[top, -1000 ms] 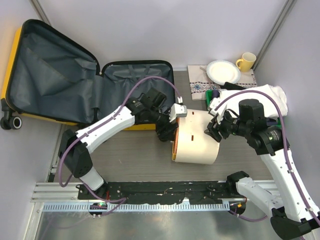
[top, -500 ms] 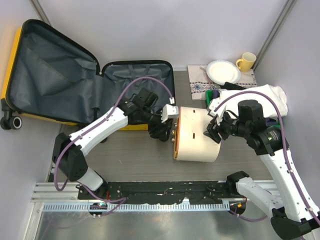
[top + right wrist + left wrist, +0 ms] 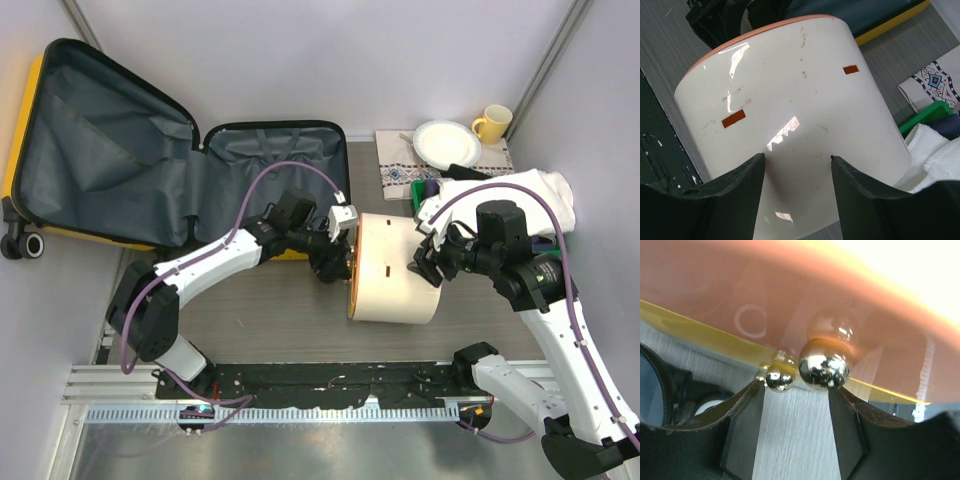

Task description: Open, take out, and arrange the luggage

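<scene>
The yellow luggage lies open at the back left, its dark grey lining showing and nothing inside; its yellow edge also shows in the right wrist view. A large cream cylinder with an orange end lies on its side in front of it. My left gripper is at the orange end. In the left wrist view it stands open, with two gold clasp balls just at its fingertips. My right gripper is open at the cylinder's other side, its fingertips against the cream wall.
A white cloth and a green tray lie at the right, behind my right arm. Further back are a patterned mat, a white plate and a yellow mug. Walls close in on both sides.
My left wrist has shifted a little up and right along the cylinder's orange end, and the forearm has dropped lower. The cylinder and my right arm have barely moved.
</scene>
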Controlling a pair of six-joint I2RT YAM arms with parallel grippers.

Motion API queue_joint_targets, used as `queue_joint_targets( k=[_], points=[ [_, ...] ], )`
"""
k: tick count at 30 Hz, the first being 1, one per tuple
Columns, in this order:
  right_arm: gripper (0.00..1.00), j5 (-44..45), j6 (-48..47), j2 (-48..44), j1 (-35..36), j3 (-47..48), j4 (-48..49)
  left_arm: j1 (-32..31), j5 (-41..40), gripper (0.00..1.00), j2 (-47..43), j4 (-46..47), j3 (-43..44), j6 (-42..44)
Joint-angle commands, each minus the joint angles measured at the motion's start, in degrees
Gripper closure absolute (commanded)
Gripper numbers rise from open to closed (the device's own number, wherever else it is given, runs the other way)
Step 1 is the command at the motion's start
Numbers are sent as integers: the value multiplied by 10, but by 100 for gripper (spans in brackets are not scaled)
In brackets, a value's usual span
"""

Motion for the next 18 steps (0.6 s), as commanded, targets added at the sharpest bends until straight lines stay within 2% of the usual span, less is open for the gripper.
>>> queue_joint_targets(
  k=[1, 6, 8, 9, 11, 12, 13, 15, 16, 18],
  points=[
    [40, 103, -29, 37, -2, -51, -142, -5, 31, 42, -14, 144, -19, -133],
    [38, 104, -14, 34, -2, -38, -132, 9, 10, 38, -79, 38, -41, -55],
    [30, 103, 6, 36, -4, -25, -117, 36, 3, 33, -118, -28, -41, -39],
    [29, 104, 11, 39, -3, -5, -113, 48, -8, 24, -130, -55, -34, -38],
    [25, 111, 34, 47, -4, 18, -94, 91, -63, 15, -159, -123, -16, -47],
    [23, 111, 44, 51, -4, 44, -86, 113, -76, 5, -167, -139, -9, -54],
    [23, 111, 54, 55, -4, 59, -71, 164, -72, 0, -173, -181, 15, -55],
    [20, 112, 82, 72, -4, 94, -52, 211, -69, 0, -175, -227, 48, -47],
    [19, 116, 93, 77, -4, 102, -23, 243, -77, 0, -172, -274, 93, -42],
    [16, 137, 130, 90, -4, 121, 25, 267, -116, 1, -140, -354, 173, -19]
  ],
)
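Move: The drawer box stands shut straight to the left hand's right: its knobbed front is right at the fingertips, its middle about 10 cm right and 6 cm down. The suitcase's open near half has its middle some 18 cm ahead and 15 cm left of that hand, 12 cm lower. From the right hand, the box's middle is about 6 cm left and 10 cm below; the tray with white towels lies some 15 cm ahead and 19 cm right, 17 cm lower. The left fingertips stay against the box's top knob and front briefly, then come free: the hand sweeps about 14 cm left, rising 8 cm and going forward 6 cm towards the open suitcase, quickening, turning some 30 degrees counter-clockwise and spreading fully. The right fingertips lift off the curved top, easing up and forward a couple of centimetres while opening wider. ##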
